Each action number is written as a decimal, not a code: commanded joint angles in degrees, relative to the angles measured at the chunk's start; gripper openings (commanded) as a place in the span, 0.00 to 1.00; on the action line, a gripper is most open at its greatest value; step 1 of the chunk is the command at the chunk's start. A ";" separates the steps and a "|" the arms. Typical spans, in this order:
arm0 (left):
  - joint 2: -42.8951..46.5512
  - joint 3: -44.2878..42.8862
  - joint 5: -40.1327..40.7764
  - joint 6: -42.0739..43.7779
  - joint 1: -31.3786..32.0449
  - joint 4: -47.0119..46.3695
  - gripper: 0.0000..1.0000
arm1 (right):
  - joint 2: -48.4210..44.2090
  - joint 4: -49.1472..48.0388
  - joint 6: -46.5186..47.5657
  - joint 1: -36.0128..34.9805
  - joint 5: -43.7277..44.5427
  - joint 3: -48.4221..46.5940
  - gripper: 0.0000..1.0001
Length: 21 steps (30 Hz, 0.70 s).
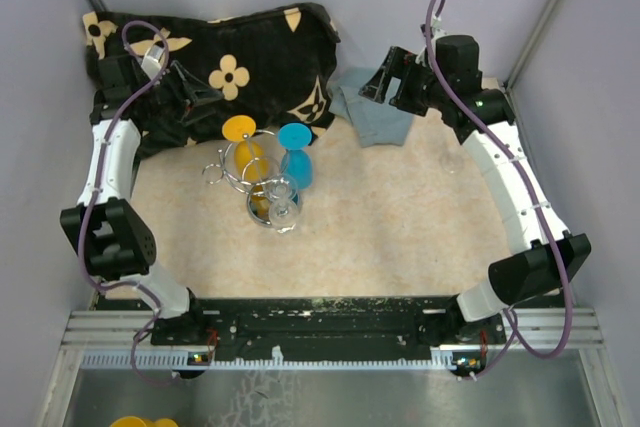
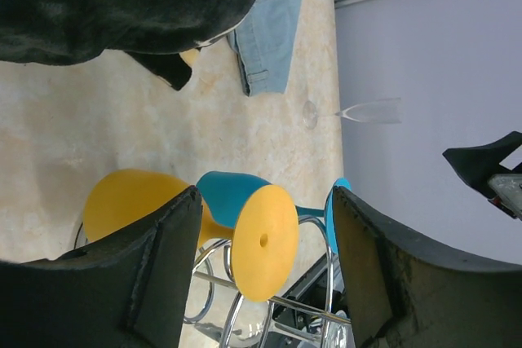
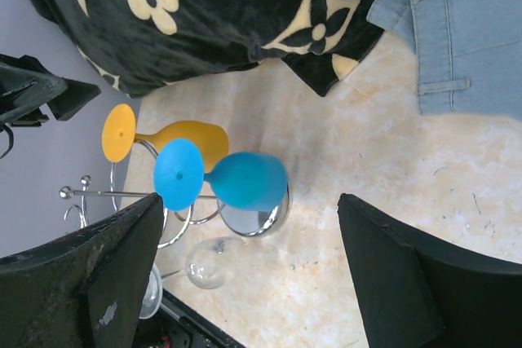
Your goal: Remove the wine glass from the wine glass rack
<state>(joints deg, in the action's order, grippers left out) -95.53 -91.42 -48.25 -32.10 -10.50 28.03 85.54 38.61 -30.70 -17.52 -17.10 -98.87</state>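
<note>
The wine glass rack [image 1: 232,173], a chrome wire stand, is left of the table's centre. Three glasses hang upside down on it: a yellow wine glass [image 1: 243,135], a blue one [image 1: 296,152] and a clear one [image 1: 283,199]. My left gripper [image 1: 203,105] is open just behind and left of the rack. In the left wrist view the yellow glass's foot [image 2: 263,240] lies between the open fingers [image 2: 167,258] without touching them. My right gripper [image 1: 386,85] hangs open at the back right, well away from the rack. Its view shows the blue glass [image 3: 243,181] and the clear glass [image 3: 204,265].
A black cloth with cream flowers [image 1: 230,57] is heaped along the back left, right behind the left gripper. A folded denim cloth [image 1: 372,115] lies under the right gripper. Grey walls close in both sides and the back.
</note>
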 commanded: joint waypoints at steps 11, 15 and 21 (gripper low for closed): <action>-6.48 -4.65 -8.06 3.07 -0.14 2.30 0.58 | -2.84 -2.62 -0.15 -0.39 0.14 1.26 0.88; -7.75 -6.38 -8.97 4.77 -0.13 4.21 0.53 | -3.31 -2.40 0.02 -0.33 0.46 1.91 0.88; -9.36 -8.73 -10.77 7.95 -0.06 7.79 0.50 | -3.36 -2.57 0.21 -0.41 0.70 2.18 0.88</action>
<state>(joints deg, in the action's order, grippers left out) -103.61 -97.14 -56.27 -27.81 -10.50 32.64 85.12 38.68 -30.68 -17.52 -16.82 -96.36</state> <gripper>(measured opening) 0.505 0.880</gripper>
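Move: Above the rack and a little beyond it, the open left hand has the foot of the upturned yellow wine glass about 4 cm back, 3 cm to its right and 4 cm below. The blue glass's foot sits some 11 cm to the right of that yellow foot and 2 cm nearer the base; a clear glass's foot is roughly 14 cm nearer and 8 cm to the right of it. From the right hand, the yellow foot lies about 26 cm left, 2 cm back and 10 cm lower. Sinking about 3 cm and then rising again by nearly 1 cm, the left hand edges roughly 1 cm forward and 1 cm right, coming slightly closer to the yellow glass's foot. It turns clockwise by some 10 degrees while its fingers narrow from about three-quarters open to half open, lining up on either side of the foot; no contact can be made out. ##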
